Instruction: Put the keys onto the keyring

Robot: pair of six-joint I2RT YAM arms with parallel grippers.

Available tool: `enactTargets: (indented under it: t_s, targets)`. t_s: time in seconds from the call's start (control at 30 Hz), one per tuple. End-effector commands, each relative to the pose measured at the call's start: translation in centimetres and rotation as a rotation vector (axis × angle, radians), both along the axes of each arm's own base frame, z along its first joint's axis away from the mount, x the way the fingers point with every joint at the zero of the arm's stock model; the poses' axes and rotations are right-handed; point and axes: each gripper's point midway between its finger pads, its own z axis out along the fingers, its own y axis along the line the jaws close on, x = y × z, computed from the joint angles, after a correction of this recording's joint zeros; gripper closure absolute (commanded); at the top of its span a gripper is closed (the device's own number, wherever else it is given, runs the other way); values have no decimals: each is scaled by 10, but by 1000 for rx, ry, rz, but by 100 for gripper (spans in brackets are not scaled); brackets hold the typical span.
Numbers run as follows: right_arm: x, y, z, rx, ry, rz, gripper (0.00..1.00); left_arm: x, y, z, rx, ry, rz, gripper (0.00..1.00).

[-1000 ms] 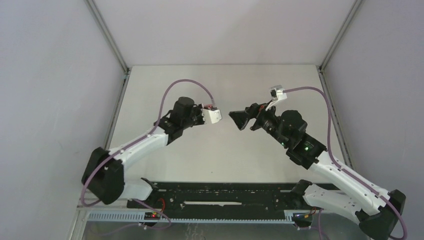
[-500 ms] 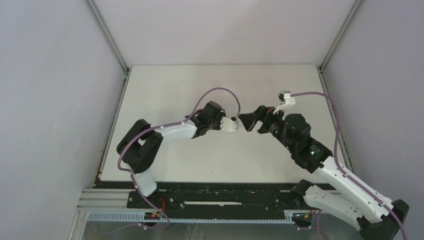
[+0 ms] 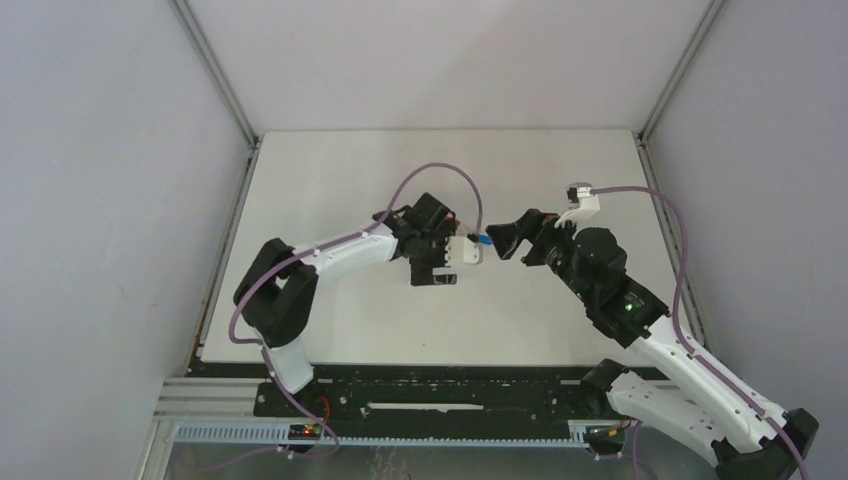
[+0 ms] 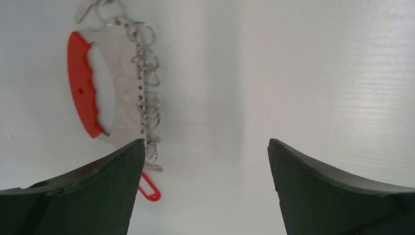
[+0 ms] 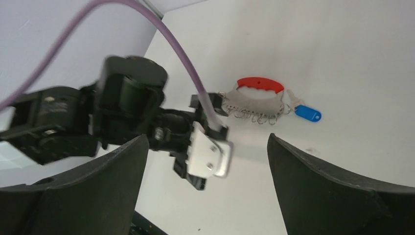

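Observation:
The keyring [image 4: 83,93], a red curved band on a silver plate with several small rings [image 4: 147,83], lies flat on the white table. In the left wrist view it is just ahead of my left finger. A key with a red tag [image 4: 149,188] lies at its near end, beside that finger. My left gripper [image 4: 205,143] hangs open over bare table, holding nothing. The right wrist view shows the keyring [image 5: 260,84] with the blue-tagged key [image 5: 308,113] at its right end. My right gripper [image 5: 206,137] is open and empty, facing the left wrist [image 5: 210,156]. From above, only the blue tag [image 3: 482,240] shows between the grippers.
The white table [image 3: 340,180] is bounded by grey walls and metal corner rails [image 3: 215,75]. Purple cables [image 3: 430,178] loop over both wrists. A black rail [image 3: 440,395] runs along the near edge between the arm bases.
My left arm has swung toward the middle and turned its wrist down beside the keyring, and its jaws now stand wide. The right arm has shifted slightly right. The blue tag now shows.

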Motion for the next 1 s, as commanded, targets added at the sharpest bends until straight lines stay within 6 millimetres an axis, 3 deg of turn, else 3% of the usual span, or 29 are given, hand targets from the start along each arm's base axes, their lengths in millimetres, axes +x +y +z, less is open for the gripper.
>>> enactTargets:
  t_s: [0.0, 0.17, 0.3, 0.37, 0.4, 0.47, 0.5, 0.6, 0.7, 0.9, 0.97]
  targets:
    - [8, -13, 11, 8, -41, -41, 0, -1, 7, 87, -196, 155, 150, 0]
    - [22, -41, -5, -99, -56, -143, 0, 24, 63, 148, -331, 230, 486, 0]
    - [43, -82, -28, -207, -84, -335, 0, 47, 112, 175, -566, 62, 673, 0]
    - [52, -107, -40, -286, -108, -446, 0, 43, 139, 172, -665, -4, 762, 0]
    - [55, -121, -48, -326, -106, -510, 0, 49, 152, 182, -754, -76, 792, 0]
    - [56, -153, -63, -391, -86, -656, 0, 47, 175, 177, -901, -118, 875, 0]
    - [55, -170, -69, -402, -72, -724, 0, 41, 183, 165, -935, -119, 909, 0]
    - [51, -202, -89, -386, -68, -824, 0, 36, 206, 132, -886, -182, 986, 0]
    - [50, -227, -102, -386, -125, -886, 0, 42, 229, 112, -897, -304, 1064, 0]
    - [69, -251, -132, -385, -110, -875, 0, 55, 267, 81, -930, -411, 1184, 0]
    - [76, -254, -146, -397, -82, -872, 0, 57, 272, 88, -996, -484, 1146, 0]
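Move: Both grippers are open and empty. The keyring lies on the table some 9 cm ahead of the left hand, 3 cm to its right and 4 cm below. The red-tagged key is about 10 cm left and 1 cm back of the keyring, the blue-tagged key 9 cm right and 1 cm back of it. From the right hand the keyring lies roughly 15 cm ahead, 10 cm left and 26 cm below. Lift the open left gripper about 16 cm, swing it some 25 cm left away from the keyring, then lower it by about 12 cm, turning it counter-clockwise and tipping its fingers up to point forward. Draw the open right gripper right as well, then steeply down, and turn it clockwise. Touch nothing. ##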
